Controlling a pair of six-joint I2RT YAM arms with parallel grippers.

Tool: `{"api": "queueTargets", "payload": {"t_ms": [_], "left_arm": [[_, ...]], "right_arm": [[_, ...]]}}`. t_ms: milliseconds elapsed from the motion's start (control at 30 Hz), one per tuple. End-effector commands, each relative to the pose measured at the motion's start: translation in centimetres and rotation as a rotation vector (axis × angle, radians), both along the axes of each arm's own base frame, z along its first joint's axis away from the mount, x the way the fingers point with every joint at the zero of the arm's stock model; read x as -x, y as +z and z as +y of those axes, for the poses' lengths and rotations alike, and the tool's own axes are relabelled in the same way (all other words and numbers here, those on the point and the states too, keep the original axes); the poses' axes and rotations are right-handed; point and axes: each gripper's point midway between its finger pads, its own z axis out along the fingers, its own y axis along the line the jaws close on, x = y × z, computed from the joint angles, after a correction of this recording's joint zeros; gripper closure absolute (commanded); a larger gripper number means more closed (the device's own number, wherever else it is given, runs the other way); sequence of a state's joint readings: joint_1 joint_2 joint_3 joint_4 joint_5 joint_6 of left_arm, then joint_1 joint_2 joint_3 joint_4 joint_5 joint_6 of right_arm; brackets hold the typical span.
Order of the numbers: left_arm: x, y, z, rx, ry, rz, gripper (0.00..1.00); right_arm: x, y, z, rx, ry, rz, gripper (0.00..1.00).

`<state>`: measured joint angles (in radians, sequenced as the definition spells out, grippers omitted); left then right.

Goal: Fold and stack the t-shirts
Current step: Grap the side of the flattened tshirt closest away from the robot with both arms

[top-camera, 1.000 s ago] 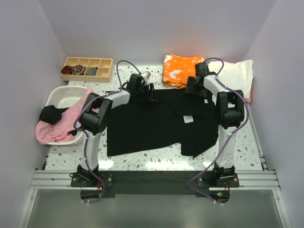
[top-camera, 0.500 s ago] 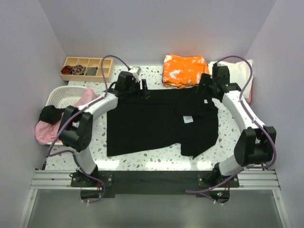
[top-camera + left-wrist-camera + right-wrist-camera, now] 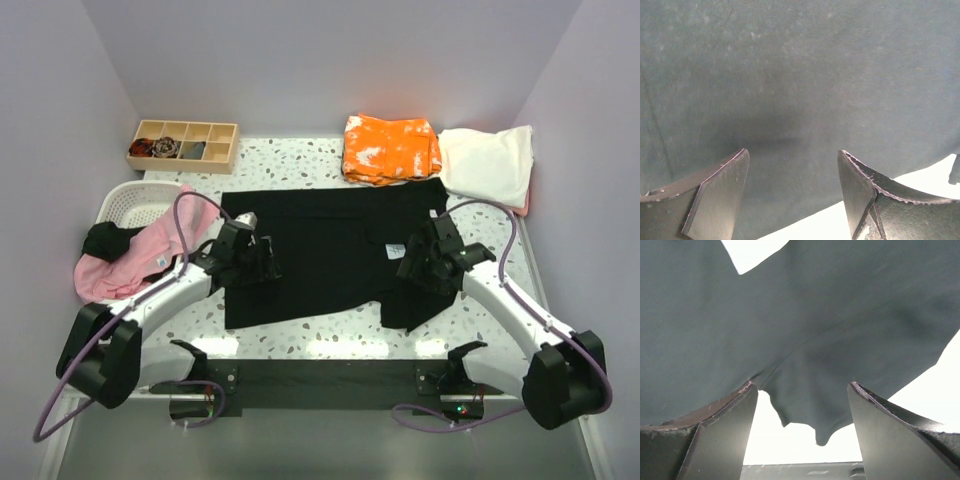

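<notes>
The large black t-shirt lies spread flat mid-table, its small white label facing up. My left gripper hovers open over the shirt's left part; in the left wrist view black cloth fills the frame under the open left gripper. My right gripper is open over the shirt's right side near its lower sleeve, with the right gripper holding nothing. A folded orange white-blotched shirt and a cream shirt lie at the back right. A pink shirt hangs over the basket.
A white slotted basket stands at the left edge with pink and dark cloth in it. A wooden compartment tray sits at the back left. Speckled tabletop shows along the shirt's near edge.
Both arms have drawn back from the black shirt's far edge to its near half. The left jaws have opened wider. The shirt's far edge now lies flat.
</notes>
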<state>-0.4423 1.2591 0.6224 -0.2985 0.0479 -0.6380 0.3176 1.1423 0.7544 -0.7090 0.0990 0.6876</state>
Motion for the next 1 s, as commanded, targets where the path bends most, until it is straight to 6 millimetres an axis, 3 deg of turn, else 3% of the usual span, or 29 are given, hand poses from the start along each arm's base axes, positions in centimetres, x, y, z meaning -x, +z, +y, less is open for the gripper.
{"api": "queueTargets", "payload": {"t_ms": [0,133,233,367,500,833,967], "left_arm": [[1.4,1.0,1.4,-0.019,0.12,0.011,0.24],[3.9,0.0,2.2,-0.036,0.125,0.085,0.24],[6.0,-0.9,3.0,-0.04,0.145,0.123,0.24],[5.7,0.3,3.4,-0.045,0.19,0.077,0.24],[5.9,-0.6,3.8,-0.073,0.22,0.116,0.24],[6.1,-0.3,5.5,-0.115,0.303,0.159,0.25],[5.8,0.0,6.4,-0.12,0.341,0.181,0.27]], "right_arm": [[3.4,-1.0,2.0,-0.034,-0.075,0.066,0.23],[6.2,-2.3,2.3,-0.041,-0.081,0.12,0.23],[7.3,-2.1,1.9,-0.049,-0.105,0.122,0.23],[9.0,-2.1,0.4,-0.014,-0.154,0.141,0.23],[10.0,-2.3,-0.7,0.0,-0.212,0.136,0.23],[10.9,-1.0,-4.0,0.055,-0.38,0.047,0.25],[10.5,-1.5,-3.9,0.027,-0.414,0.015,0.28]]}}
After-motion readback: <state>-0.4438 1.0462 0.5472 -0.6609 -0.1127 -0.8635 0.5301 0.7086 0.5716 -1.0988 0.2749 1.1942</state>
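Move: Near-left corner of the black t-shirt, where the left hand is bound: about 14 cm back, 11 cm to its left and 4 cm below it; the laundry basket stands some 34 cm left of the hand and 8 cm farther out. For the right hand, the tip of the shirt's near sleeve lies roughly 13 cm straight back and 6 cm down; the white tag is about 8 cm ahead of that hand and 4 cm to its left. Drawing back over the flat shirt with fingers wide open, both hands near its closer side. The right covers about 10 cm towards the sleeve tip, swinging first a little left, then 5 cm right, sinking slightly and turning clockwise. The left goes some 7 cm back and 5 cm left towards the near-left corner, turning counter-clockwise about 15 degrees and tipping down. ##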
